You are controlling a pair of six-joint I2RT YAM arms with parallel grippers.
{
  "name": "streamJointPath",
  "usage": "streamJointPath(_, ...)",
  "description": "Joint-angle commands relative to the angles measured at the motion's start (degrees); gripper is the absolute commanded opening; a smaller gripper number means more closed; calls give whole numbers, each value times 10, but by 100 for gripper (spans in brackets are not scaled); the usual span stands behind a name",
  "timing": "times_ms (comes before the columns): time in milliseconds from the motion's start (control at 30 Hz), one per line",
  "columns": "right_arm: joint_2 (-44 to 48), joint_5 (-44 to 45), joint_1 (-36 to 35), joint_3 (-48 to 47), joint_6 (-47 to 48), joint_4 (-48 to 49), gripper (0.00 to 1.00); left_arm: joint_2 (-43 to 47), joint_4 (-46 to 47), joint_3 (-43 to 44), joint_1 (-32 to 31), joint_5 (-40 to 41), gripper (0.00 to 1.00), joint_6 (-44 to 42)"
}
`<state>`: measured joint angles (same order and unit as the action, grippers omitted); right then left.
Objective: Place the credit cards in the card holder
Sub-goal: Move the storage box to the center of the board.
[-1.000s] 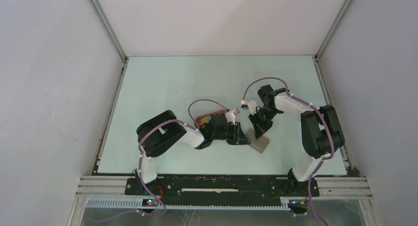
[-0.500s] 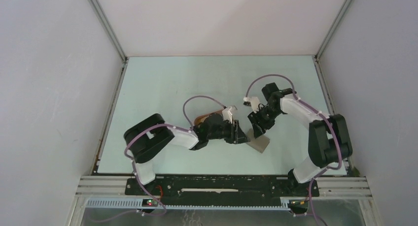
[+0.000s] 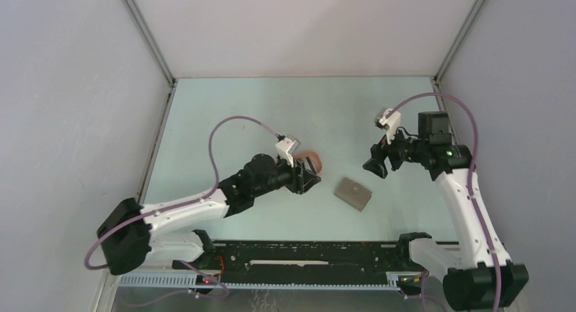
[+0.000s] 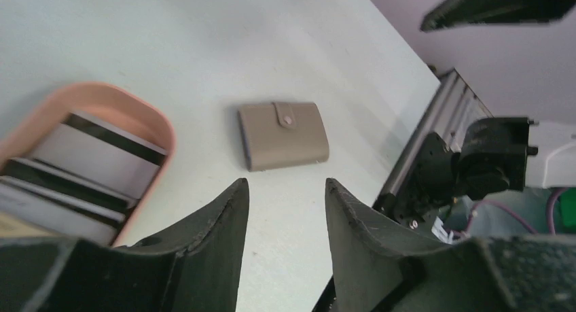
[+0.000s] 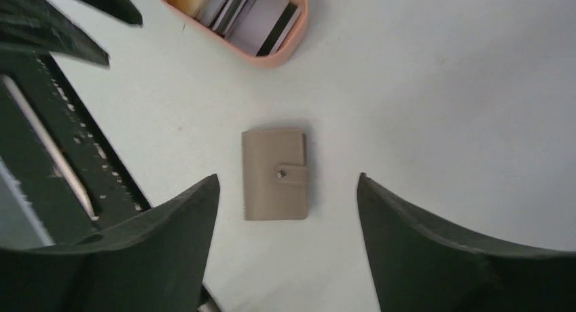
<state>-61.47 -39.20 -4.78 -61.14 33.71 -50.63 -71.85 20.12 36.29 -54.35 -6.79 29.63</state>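
The card holder (image 3: 353,193) lies shut and flat on the pale green table, its snap tab on top; it also shows as a taupe card holder (image 4: 283,134) and card holder (image 5: 274,174) in the wrist views. The credit cards (image 5: 251,13), one yellow-orange and others pale with dark stripes, stand in a peach tray (image 5: 285,50). My left gripper (image 3: 307,179) hovers open beside the tray (image 3: 315,159), left of the holder. Its jaws (image 4: 285,186) hold nothing. My right gripper (image 3: 375,166) hangs open and empty above and to the right of the holder, jaws (image 5: 288,179) wide apart.
The cards (image 4: 95,156) fill the tray (image 4: 146,111) at the left of the left wrist view. A black rail and metal frame (image 3: 306,254) run along the near table edge. White enclosure walls (image 3: 81,122) bound the table on three sides.
Both grippers opened and drew away from the card holder: the left arm back to the left by the tray, the right arm up and to the right. The holder now lies flat, untouched.
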Motion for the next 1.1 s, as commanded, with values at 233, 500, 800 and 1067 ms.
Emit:
streamJointPath(233,32,-154,-7,-19,48,-15,100,258,-197,-59,19,214,89,-110)
streamJointPath(500,-12,-186,-19,4,51,-17,100,389,-230,-153,64,239,100,-3)
streamJointPath(800,16,-179,15,28,40,1,100,388,-219,-167,81,210,100,61)
streamJointPath(1067,27,-168,23,30,40,6,100,375,-212,-162,86,186,100,75)
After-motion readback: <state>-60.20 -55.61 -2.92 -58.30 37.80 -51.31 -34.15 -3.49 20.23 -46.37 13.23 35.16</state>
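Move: The storage box with the cards lies about 11 cm ahead of the left hand, some 6 cm to its left and 14 cm below. The closed card holder is about 15 cm to the left hand's right, 2 cm ahead and 15 cm below. From the right hand the storage box is some 7 cm ahead, 24 cm left and 18 cm below. Left hand arcs 16 cm left past the storage box, turning 30° counter-clockwise; both hands open wide, right easing back-left. ##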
